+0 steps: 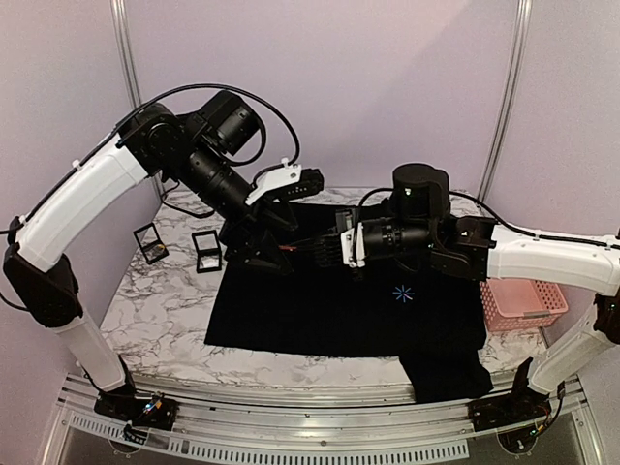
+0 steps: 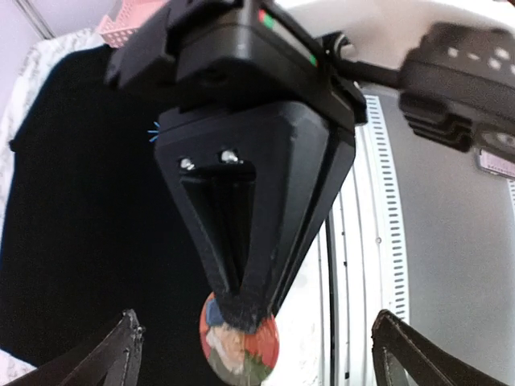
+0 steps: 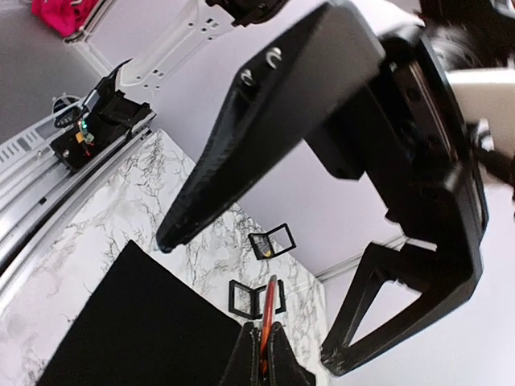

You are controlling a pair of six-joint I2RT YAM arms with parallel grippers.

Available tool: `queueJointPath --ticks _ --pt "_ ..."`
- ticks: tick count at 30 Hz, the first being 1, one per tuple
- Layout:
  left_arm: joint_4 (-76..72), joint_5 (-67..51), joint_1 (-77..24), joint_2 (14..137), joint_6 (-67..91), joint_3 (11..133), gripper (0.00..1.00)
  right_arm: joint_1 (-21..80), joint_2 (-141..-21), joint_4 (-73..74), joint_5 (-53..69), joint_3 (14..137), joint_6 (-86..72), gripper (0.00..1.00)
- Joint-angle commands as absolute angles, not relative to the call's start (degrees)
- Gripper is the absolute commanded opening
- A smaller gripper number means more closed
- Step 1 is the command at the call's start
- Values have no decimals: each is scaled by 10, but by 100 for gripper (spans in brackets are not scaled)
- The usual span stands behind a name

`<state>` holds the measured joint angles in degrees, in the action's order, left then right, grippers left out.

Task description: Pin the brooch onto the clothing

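Observation:
The brooch (image 2: 241,344) is a round badge with a painted portrait on a red ground. My right gripper (image 3: 263,354) is shut on it, and its rim (image 3: 269,310) sticks up edge-on between the fingers. My left gripper (image 2: 257,358) stands open, one finger on each side of the brooch and apart from it. Both grippers meet in the air over the far left part of the clothing (image 1: 320,310), a black T-shirt spread flat with a light-blue starburst (image 1: 403,294). In the top view the right gripper (image 1: 308,250) faces the left gripper (image 1: 276,254).
Two small open black boxes (image 1: 150,242) (image 1: 206,250) lie on the marble table (image 1: 145,310) left of the shirt. A pink basket (image 1: 523,302) stands at the right edge. A part of the shirt (image 1: 446,373) hangs over the near edge onto the metal rail (image 1: 310,402).

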<state>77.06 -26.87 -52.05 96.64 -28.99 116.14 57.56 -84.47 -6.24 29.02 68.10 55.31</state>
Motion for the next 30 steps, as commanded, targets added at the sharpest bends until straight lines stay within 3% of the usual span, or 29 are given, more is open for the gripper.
queueJointPath --ticks 1,7,14,20,24,30 --pt "803 -190 -483 899 -327 1176 100 539 -815 -47 250 684 345 0" --pt "777 -96 -452 792 -369 1072 99 484 -757 -108 294 601 61 0" --pt "535 -127 -470 618 -315 847 100 439 -707 -94 383 561 -79 0" --pt "414 -115 -594 708 -238 822 94 429 -660 25 500 568 7 0" --pt "318 -138 -627 783 -166 844 74 429 -647 118 526 592 93 0" --pt "287 -168 -646 858 -100 878 61 430 -659 202 513 636 172 0"
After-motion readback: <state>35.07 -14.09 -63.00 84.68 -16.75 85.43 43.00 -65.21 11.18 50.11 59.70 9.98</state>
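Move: The brooch sits in the right gripper's shut tips, about 2 cm to the left of its hand point. It also lies between the left gripper's wide-open fingers, roughly 1 cm right of that hand point and 2 cm below it. From the left hand the blue emblem on the clothing is around 10 cm ahead, 24 cm right and 31 cm down. The open black case is about 23 cm ahead, 24 cm left and equally low. Back the left gripper off the brooch, some 12 cm left and a little up and forward, then swing it about 18 cm back to the right and down, narrowing its wide-open fingers to roughly two-thirds and stopping short of the brooch. Meanwhile carry the brooch about 11 cm right in the right gripper, arcing forward then back, and roll that wrist some 50 degrees, top side forward, keeping the fingers shut. ##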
